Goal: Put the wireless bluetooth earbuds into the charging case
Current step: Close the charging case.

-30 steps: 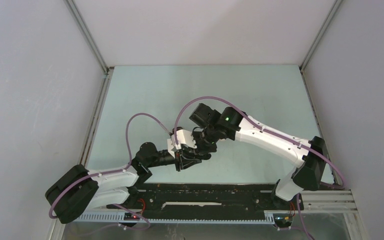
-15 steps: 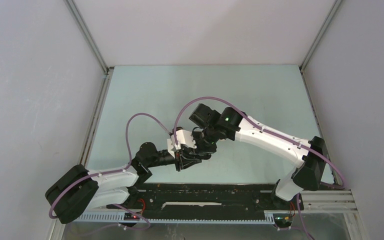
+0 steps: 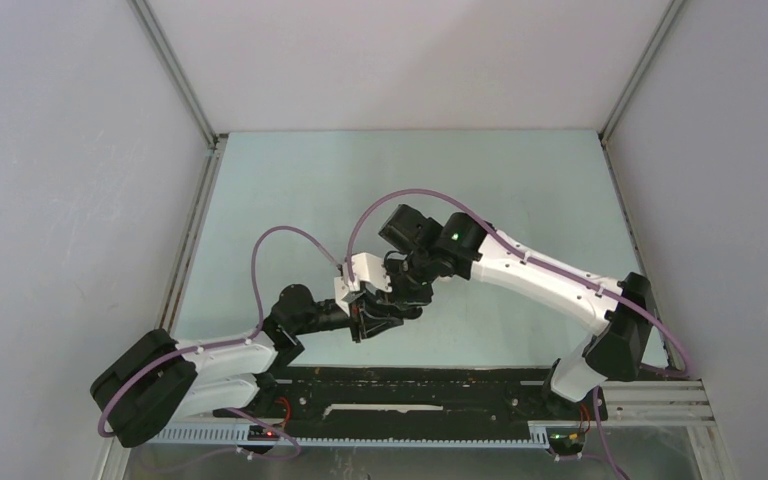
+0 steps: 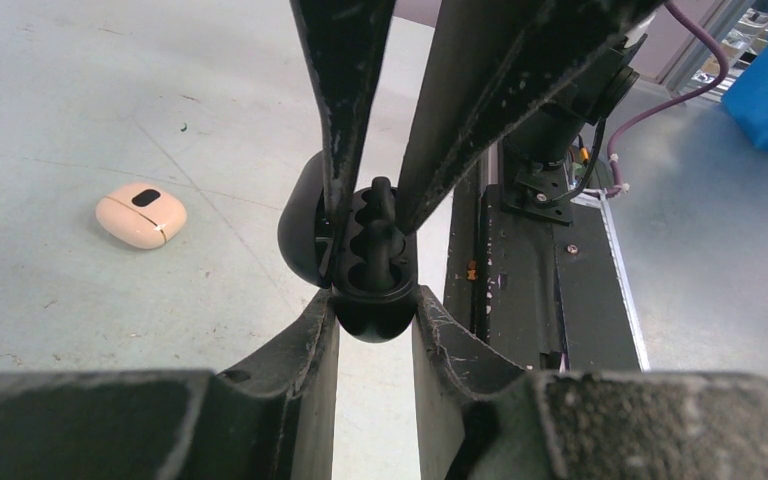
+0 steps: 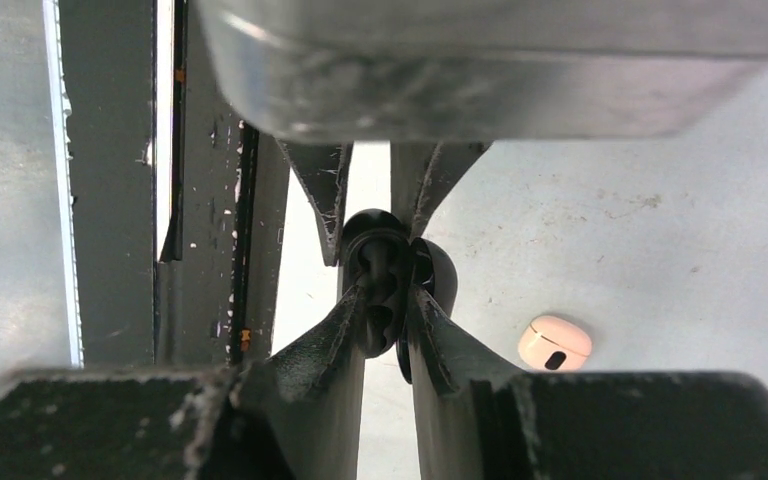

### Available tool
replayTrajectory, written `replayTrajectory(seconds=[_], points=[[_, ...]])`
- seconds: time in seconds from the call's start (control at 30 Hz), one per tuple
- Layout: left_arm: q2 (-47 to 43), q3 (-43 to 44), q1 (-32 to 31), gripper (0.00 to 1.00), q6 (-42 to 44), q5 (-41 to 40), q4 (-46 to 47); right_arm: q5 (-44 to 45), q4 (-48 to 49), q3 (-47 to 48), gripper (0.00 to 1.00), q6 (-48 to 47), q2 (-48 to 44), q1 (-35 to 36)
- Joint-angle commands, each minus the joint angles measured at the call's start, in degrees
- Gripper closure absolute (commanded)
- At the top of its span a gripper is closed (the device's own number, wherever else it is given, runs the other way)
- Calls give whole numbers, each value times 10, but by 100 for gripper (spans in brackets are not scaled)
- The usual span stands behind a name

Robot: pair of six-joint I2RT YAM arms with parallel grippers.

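My left gripper (image 4: 375, 300) is shut on a black charging case (image 4: 373, 322), held above the table with its lid (image 4: 300, 225) swung open to the left. A glossy black earbud (image 4: 380, 200) sits in the case's cavity, its stem pointing up. My right gripper (image 5: 385, 300) comes at the case from the opposite side. Its jaws stand slightly open, one finger on each side of the earbud (image 5: 378, 270). In the top view both grippers meet near the table's front middle, the left gripper (image 3: 365, 322) beside the right gripper (image 3: 400, 300).
A closed beige pebble-shaped case (image 4: 141, 214) lies on the table to the left of the held case, also seen low right in the right wrist view (image 5: 554, 343). The black base rail (image 4: 520, 270) runs along the near edge. Grey walls enclose the table.
The right gripper's jaws have parted a little around the earbud. Both arms have stayed almost in place.
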Motion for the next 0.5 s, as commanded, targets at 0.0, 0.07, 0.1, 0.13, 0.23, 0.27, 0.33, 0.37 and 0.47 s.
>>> replayTrajectory(seconds=[0.0,0.07,0.1,0.13,0.23,0.27,0.33,0.37,0.47], points=[[0,22,-3,100,-5,11,27,-7,17,37,76,18,-18,-14],[0,22,-4,100,-5,10,27,-28,1,48,75,12,-25,-23],[1,22,-4,100,-5,11,27,-48,-9,54,73,7,-31,-29],[1,22,-3,100,-5,11,27,-68,-15,56,71,5,-40,-40],[0,21,-3,100,-6,10,27,-104,-5,45,61,11,-80,-77],[0,23,-4,100,-6,10,27,-108,9,35,56,19,-95,-92],[2,24,-4,100,-7,11,27,-120,35,12,49,32,-122,-134],[4,24,-4,100,-7,11,27,-123,50,-1,48,36,-135,-163],[10,26,-3,100,-8,12,27,-108,130,-54,47,76,-195,-228]])
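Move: The charging case, lid open, is pinched in the left fingers, its middle about 2 cm to the right of that hand's point. The right hand, nearly on the case, has the open lid about 2 cm ahead and 1 cm below, and the case body about 2 cm below. From the right hand, the pink case lies on the table some 12 cm ahead, 9 cm right and 14 cm lower; the gold-rimmed case is about 13 cm ahead, 9 cm left and equally low. The charging case stays still in the left hand's grip while the right fingers come free of it, one of them from between lid and body. The right hand rises about 8 cm, straight up at first, then also swings forward and right about 5 cm each way; its fingers spread to roughly twice their gap and tilt some 20 degrees towards level. ##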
